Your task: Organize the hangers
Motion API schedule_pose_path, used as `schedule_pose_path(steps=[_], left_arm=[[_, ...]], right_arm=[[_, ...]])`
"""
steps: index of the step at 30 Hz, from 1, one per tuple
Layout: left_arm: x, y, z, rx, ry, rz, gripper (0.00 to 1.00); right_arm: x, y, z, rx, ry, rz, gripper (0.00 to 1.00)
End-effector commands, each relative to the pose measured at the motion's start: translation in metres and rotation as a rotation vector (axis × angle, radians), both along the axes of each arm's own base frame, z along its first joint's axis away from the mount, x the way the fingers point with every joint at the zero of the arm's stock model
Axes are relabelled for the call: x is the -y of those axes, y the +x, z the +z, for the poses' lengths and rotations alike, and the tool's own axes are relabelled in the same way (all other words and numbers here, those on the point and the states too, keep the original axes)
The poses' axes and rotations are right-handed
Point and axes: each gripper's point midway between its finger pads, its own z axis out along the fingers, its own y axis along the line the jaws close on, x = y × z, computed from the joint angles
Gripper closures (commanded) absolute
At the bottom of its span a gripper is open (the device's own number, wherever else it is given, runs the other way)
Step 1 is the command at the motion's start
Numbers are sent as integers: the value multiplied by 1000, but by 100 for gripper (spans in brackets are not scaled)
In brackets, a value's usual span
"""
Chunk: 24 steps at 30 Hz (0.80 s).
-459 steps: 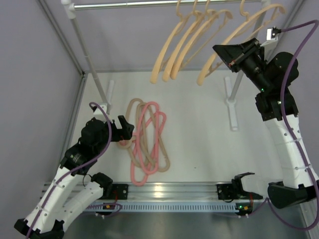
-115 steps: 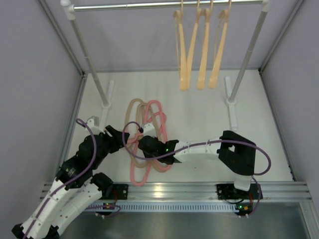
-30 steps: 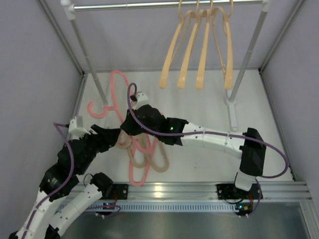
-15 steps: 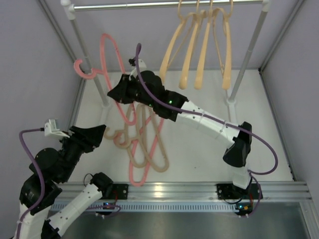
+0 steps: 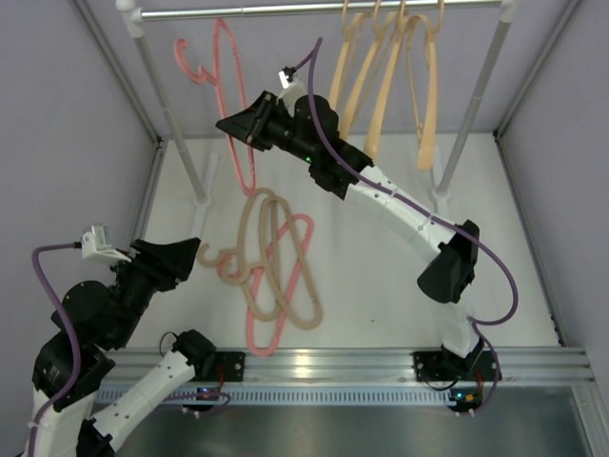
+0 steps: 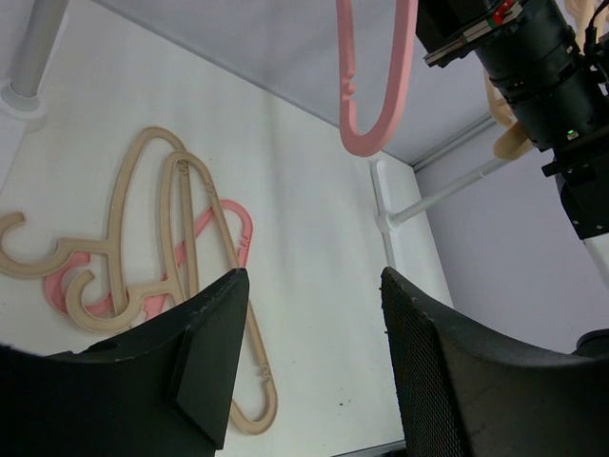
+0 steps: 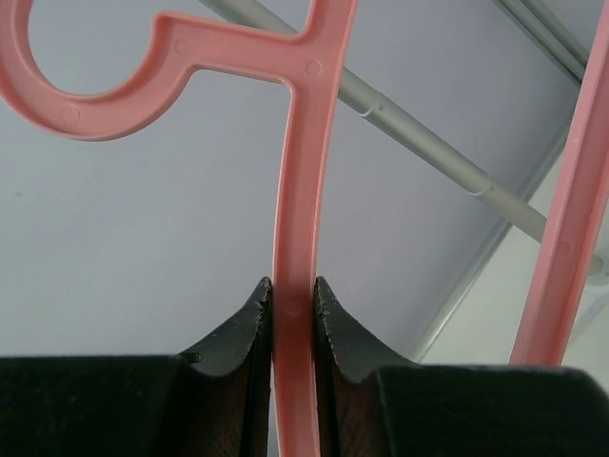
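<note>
My right gripper (image 5: 228, 124) is raised near the left part of the grey rail (image 5: 285, 9) and is shut on a pink hanger (image 5: 229, 76). In the right wrist view both pads (image 7: 257, 309) press on the hanger's (image 7: 303, 171) thin arm just below its hook. Several peach hangers (image 5: 381, 76) hang on the rail's right part. On the table lies a tangle of two beige hangers (image 5: 262, 257) and one pink hanger (image 5: 297, 257). My left gripper (image 5: 190, 249) hovers open to the left of this pile, nothing between its fingers (image 6: 309, 281). The held pink hanger (image 6: 371, 105) dangles above the beige hangers (image 6: 143, 228).
White posts carry the rail, one at the left (image 5: 171, 114) and one at the right (image 5: 476, 95), each on a white foot (image 5: 442, 190). Grey walls close in the sides and back. A metal strip (image 5: 333, 367) runs along the near edge.
My right arm has lifted the pink hanger off the pile, up and back toward the rail. My left arm drew back to the left and rose, still open.
</note>
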Motion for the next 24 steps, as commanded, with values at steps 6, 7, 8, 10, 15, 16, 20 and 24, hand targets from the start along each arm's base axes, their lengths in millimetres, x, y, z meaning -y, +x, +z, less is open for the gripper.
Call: schedule_pose_path(steps=[6,7,8,10,15,16,20,24], left_arm=[[4,4,-8,-22,32,-8,37],[4,4,-9,-22,32,-8,37],[4,4,-10,-25,34,-8,37],[4,4,-11,-24,35,-8,37],[3,2,-11,-21,31,-11,37],[3,2,-11,-20,30,-11,37],[2,1,-10,-16,27,-13,37],[2,-1,-11,-21,30,-17,37]], right_arm=[[11,-19,88,118,271,50,100],[10,-20,90,120,280,51,100],[11,-18,91,115,291,45,100],[12,-17,95,117,311,34,100],[13,-6,99,83,356,-14,100],[13,-4,99,75,362,-21,100],[15,6,98,47,388,-66,100],[16,13,98,34,400,-108,100]])
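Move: The right hand holds a pink hanger by its body beside the hook. The bare left stretch of the rail it is taken to lies some 12 cm ahead of this hand, straight in line and about 16 cm higher. The rail's left end corner is 13 cm left of that spot, and the nearest hanging beige hanger 20 cm to its right, its middle some 10 cm lower. From the left hand the spot is roughly 32 cm ahead, 8 cm right and 22 cm up. Upward about 5 cm, then easing forward a couple of centimetres towards the bare left stretch of the rail, the right hand carries the pink hanger in its unchanged pinch. Meanwhile the wrist rolls some 15 degrees so the left-pointing fingers tip up, bringing the hook up towards rail height. ##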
